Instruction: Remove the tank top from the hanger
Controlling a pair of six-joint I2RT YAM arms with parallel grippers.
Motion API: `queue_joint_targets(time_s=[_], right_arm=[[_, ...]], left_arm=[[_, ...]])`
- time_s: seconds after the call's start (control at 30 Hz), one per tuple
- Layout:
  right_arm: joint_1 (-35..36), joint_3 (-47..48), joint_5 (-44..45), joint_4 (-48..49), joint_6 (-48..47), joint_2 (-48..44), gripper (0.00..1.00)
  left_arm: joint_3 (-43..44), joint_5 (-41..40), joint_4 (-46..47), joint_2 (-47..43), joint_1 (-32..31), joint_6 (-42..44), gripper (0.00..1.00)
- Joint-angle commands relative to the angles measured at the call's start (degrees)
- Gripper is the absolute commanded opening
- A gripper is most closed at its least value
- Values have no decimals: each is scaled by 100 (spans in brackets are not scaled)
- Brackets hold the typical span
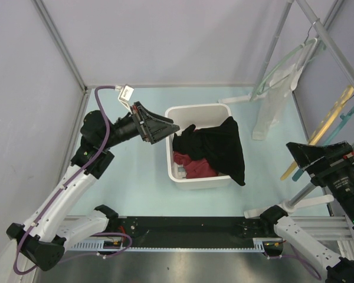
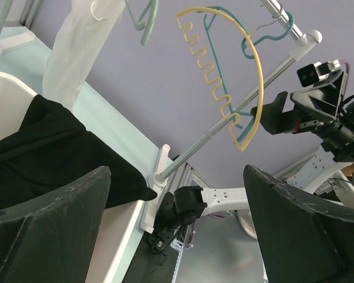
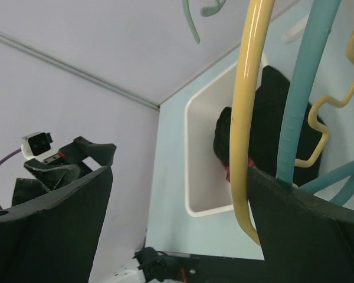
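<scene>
The black tank top (image 1: 221,147) lies in the white bin (image 1: 194,109), draped over its right wall and off any hanger. It also shows in the left wrist view (image 2: 41,147) and in the right wrist view (image 3: 265,118). A bare yellow hanger (image 1: 330,118) and a bare teal hanger (image 1: 349,115) hang from the rail at the right. My right gripper (image 1: 295,158) stands open beside them. The yellow hanger (image 3: 243,118) runs down just inside one of its fingers, ungripped. My left gripper (image 1: 171,133) hovers open and empty over the bin's left wall.
A white garment (image 1: 271,100) hangs on a pale green hanger (image 1: 277,68) further back on the slanted metal rail (image 1: 333,44). Red cloth (image 1: 194,165) lies under the black one in the bin. Grey walls close in the left, back and right sides.
</scene>
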Motion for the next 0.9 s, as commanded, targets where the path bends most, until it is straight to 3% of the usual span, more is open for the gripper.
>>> queue_joint_targets(time_s=[0.0, 0.13, 0.4, 0.57, 0.87], right_arm=[[-44, 331, 313, -106, -1100, 117, 100], [-62, 392, 31, 71, -1954, 196, 100], [-88, 885, 172, -579, -3447, 389, 100], [-106, 1869, -133, -1089, -3704, 653, 100], [-501, 1474, -1972, 641, -3344, 512, 99]], left_arm=[[-24, 122, 74, -9, -1, 159, 99], [-33, 130, 74, 8, -1, 185, 100], [-77, 148, 74, 52, -1, 202, 99], [-112, 157, 91, 87, -1, 211, 99], [-121, 192, 241, 175, -1, 159, 99]])
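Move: The white tank top still hangs on its green hanger about 28 cm ahead of my right hand, 2 cm to the left and some 12 cm lower. The emptied yellow hanger is nearer, its middle roughly 7 cm ahead and 5 cm to the right at my fingers' height. The teal hanger is close beside it, 6 cm ahead and 8 cm right. From my left hand the white tank top is about 18 cm ahead, 34 cm to the right and 10 cm down. With my right fingers still wide open, I slip clear of the near end of the yellow and teal hangers. I first shift about 3.5 cm right while rolling some 30 degrees, left side down, then draw back and up about 4 cm, tipping the fingers upward and easing slightly left. My open left hand sinks about 2 cm beside the bin. ##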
